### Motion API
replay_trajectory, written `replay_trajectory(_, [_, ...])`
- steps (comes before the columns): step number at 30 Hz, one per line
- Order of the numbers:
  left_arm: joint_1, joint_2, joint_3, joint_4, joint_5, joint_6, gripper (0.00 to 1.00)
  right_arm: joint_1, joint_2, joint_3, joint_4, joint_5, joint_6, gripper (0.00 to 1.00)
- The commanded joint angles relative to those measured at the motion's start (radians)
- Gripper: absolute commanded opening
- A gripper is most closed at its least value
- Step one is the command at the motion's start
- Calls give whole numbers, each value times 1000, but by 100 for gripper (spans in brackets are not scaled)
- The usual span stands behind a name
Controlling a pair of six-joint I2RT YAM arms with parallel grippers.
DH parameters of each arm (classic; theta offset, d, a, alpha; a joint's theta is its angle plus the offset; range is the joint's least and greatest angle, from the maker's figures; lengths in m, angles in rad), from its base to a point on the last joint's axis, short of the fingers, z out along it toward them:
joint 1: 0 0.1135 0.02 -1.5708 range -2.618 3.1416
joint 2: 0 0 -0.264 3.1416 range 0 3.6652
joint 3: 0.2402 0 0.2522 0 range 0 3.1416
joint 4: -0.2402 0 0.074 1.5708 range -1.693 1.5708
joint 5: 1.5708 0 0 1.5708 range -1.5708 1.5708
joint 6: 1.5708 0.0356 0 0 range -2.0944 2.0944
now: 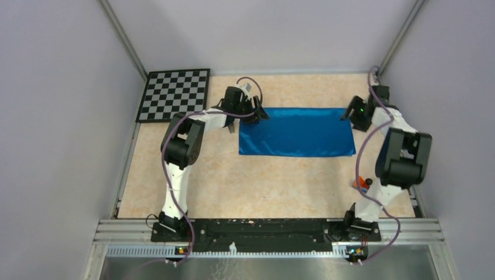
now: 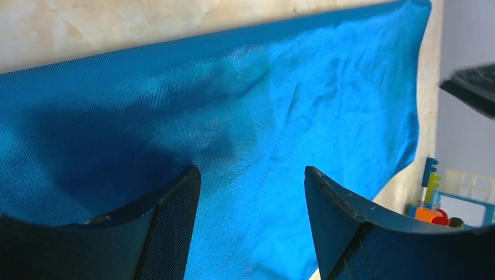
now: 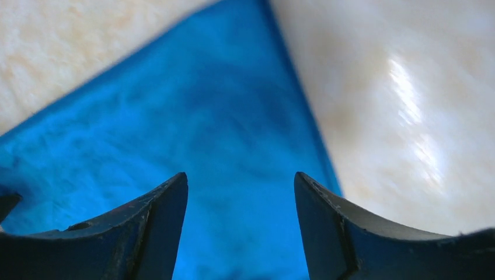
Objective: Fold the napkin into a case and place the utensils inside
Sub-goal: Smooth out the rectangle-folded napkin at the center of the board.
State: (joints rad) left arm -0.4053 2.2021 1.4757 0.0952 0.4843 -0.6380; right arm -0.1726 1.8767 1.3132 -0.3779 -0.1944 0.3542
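The bright blue napkin [image 1: 297,133] lies flat as a wide rectangle in the middle of the table. My left gripper [image 1: 261,114] hovers over its far left corner, open, with only cloth [image 2: 245,105] showing between the fingers [image 2: 175,221]. My right gripper [image 1: 349,116] sits over the far right corner, also open above the cloth [image 3: 192,128], holding nothing. Dark fork tines [image 1: 232,126] poke out under the left arm, just left of the napkin. The knife is out of view.
A black-and-white checkerboard [image 1: 175,94] lies at the back left. A small orange object [image 1: 363,182] sits by the right arm's base, and coloured plastic pieces [image 2: 435,201] show past the napkin's end. Grey walls close in on three sides.
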Motion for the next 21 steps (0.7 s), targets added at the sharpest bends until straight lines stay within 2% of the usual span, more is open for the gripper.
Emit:
replay_trajectory(1, [5, 46, 26, -149, -91, 85, 72, -93, -234, -206, -21, 72, 66, 65])
replay_trajectory(5, [-1, 28, 25, -141, -63, 83, 72, -93, -306, -317, -45, 82, 69, 54])
replay_trajectory(11, [-28, -41, 11, -143, -31, 84, 72, -96, -283, -354, -57, 104, 25, 47])
replay_trajectory(21, [-60, -153, -1, -151, -7, 87, 72, -94, -267, -369, -38, 120, 5, 45])
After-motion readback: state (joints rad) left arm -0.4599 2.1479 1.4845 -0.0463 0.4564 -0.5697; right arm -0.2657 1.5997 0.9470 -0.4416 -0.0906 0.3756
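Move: The left fingers rest on the far-left part of the folded napkin; the napkin's middle lies about 13 cm to that hand's right and 8 cm back, some 3 cm lower, and the fork's tines about 15 cm left and 6 cm back. For the right hand, the napkin's near-right corner is roughly 14 cm back, 3 cm right and 5 cm below, and the toy bricks some 28 cm back and 6 cm right. Fingertips still on the far-left cloth, the left hand drags it back about 3 cm and a touch to the right after hardly moving at first. Meanwhile the right hand sweeps quickly back some 12 cm, rising slightly and then dipping onto the napkin's near-right corner, where it stops; its fingers tip about 10 degrees further down, turn slightly clockwise and partly close. ##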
